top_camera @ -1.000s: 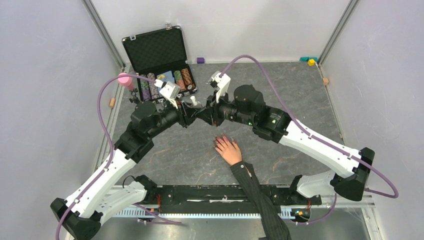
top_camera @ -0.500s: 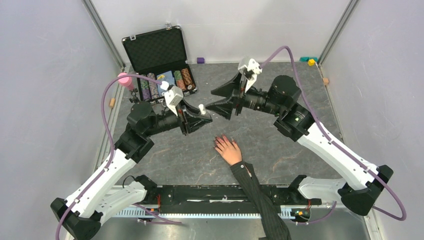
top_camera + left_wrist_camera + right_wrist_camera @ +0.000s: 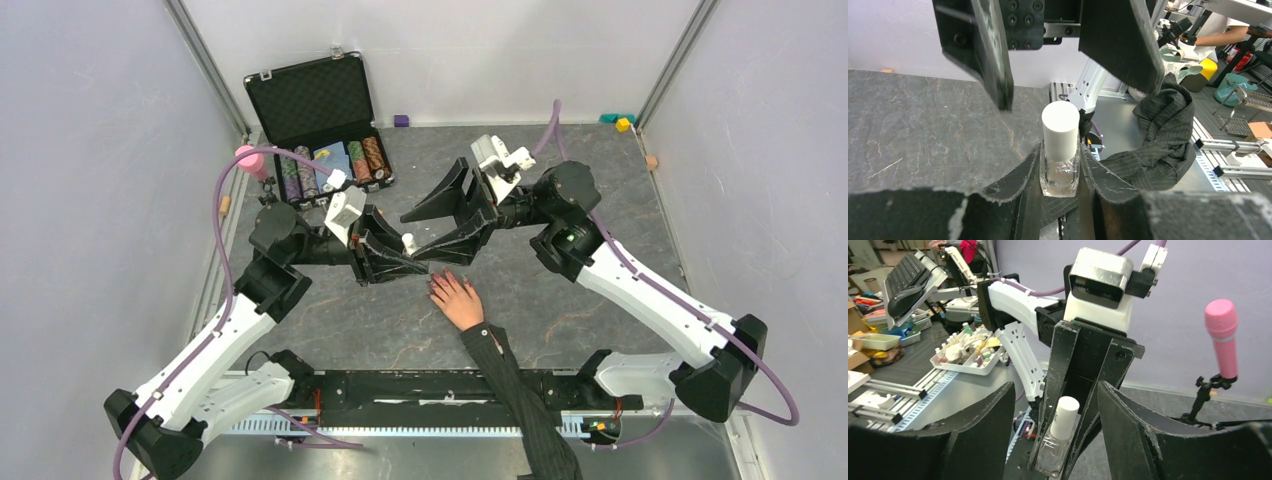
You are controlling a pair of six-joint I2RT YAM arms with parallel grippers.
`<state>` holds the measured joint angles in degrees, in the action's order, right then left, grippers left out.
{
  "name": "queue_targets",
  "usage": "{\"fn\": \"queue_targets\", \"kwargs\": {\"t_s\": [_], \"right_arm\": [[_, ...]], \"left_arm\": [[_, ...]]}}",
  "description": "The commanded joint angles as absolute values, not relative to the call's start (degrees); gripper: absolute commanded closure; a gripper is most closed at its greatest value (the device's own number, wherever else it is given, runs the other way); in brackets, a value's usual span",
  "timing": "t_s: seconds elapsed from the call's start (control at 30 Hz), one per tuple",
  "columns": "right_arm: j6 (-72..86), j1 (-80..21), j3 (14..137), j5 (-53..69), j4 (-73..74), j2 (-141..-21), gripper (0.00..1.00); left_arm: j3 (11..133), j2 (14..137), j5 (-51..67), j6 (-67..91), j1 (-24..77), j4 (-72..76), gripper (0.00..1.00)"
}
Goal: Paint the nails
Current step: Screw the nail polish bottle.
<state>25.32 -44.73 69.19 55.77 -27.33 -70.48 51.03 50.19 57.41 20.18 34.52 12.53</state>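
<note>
A pale hand (image 3: pixel 460 300) in a dark pinstriped sleeve (image 3: pixel 520 390) lies flat on the table, its reddish-pink nails (image 3: pixel 437 285) pointing at the grippers. My left gripper (image 3: pixel 402 252) is shut on a small clear bottle (image 3: pixel 1060 172) with a white cap (image 3: pixel 1060 129), held upright just left of the fingertips. My right gripper (image 3: pixel 411 240) is open, and its fingers (image 3: pixel 993 55) stand on either side of the cap without touching it. In the right wrist view the bottle (image 3: pixel 1058 447) sits between the left gripper's fingers (image 3: pixel 1060 365). The sleeve also shows in the left wrist view (image 3: pixel 1163 130).
An open black case (image 3: pixel 315 100) of poker chips stands at the back left, with a pink microphone (image 3: pixel 250 160) on a small stand beside it. Small coloured blocks (image 3: pixel 401 120) lie along the back wall and by the right edge (image 3: pixel 652 161).
My right gripper pulled away from the bottle to the back right, then came back open around the cap. My left gripper carried the bottle right and nearer the hand. The hand stayed still.
</note>
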Motion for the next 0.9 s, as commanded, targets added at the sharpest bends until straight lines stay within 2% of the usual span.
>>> {"fn": "queue_targets", "kwargs": {"t_s": [0.0, 0.17, 0.47, 0.63, 0.77, 0.87], "right_arm": [[27.88, -45.18, 71.29, 59.89, -28.67, -72.31, 0.35], [27.86, -45.39, 71.50, 60.24, -26.23, -73.23, 0.40], [23.95, -45.40, 75.31, 61.76, -14.36, -75.03, 0.75], [23.86, -45.54, 75.50, 63.78, -11.06, -74.43, 0.98], [20.22, -45.57, 77.00, 60.23, -2.23, -74.23, 1.00], [17.46, -45.73, 78.83, 52.00, 6.32, -74.75, 1.00]], "left_arm": [[52.91, 50.58, 60.38, 22.50, 34.64, 15.47, 0.98], [52.75, 50.62, 60.38, 22.31, 34.66, 15.45, 0.98], [52.56, 50.24, 58.80, 21.53, 34.67, 14.89, 0.98], [53.12, 49.66, 52.74, 17.55, 34.63, 10.02, 0.98], [54.10, 48.75, 38.17, 12.47, 34.65, 2.09, 0.98], [53.75, 48.02, 28.24, 11.14, 34.64, 0.28, 0.98]]}}
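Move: The white cap of the nail polish bottle is about 1 cm to the left of my open right hand and 3 cm below it, roughly level with it fore and aft. My left hand already holds the bottle's glass body, with the cap some 3 cm above that hand's point. The fake hand lies on the table about 5 cm ahead of my right hand, 9 cm to its right and some 33 cm down. I sink my right hand about 4.5 cm with a small reach left, tipping its fingers down some 15 degrees, and shut them on the white cap from either side. My left hand keeps its grip on the glass and waits below. Once the cap is pinched, both hands ease forward and down a centimetre or two, the left starting to turn counter-clockwise under the cap and the right slightly clockwise. ##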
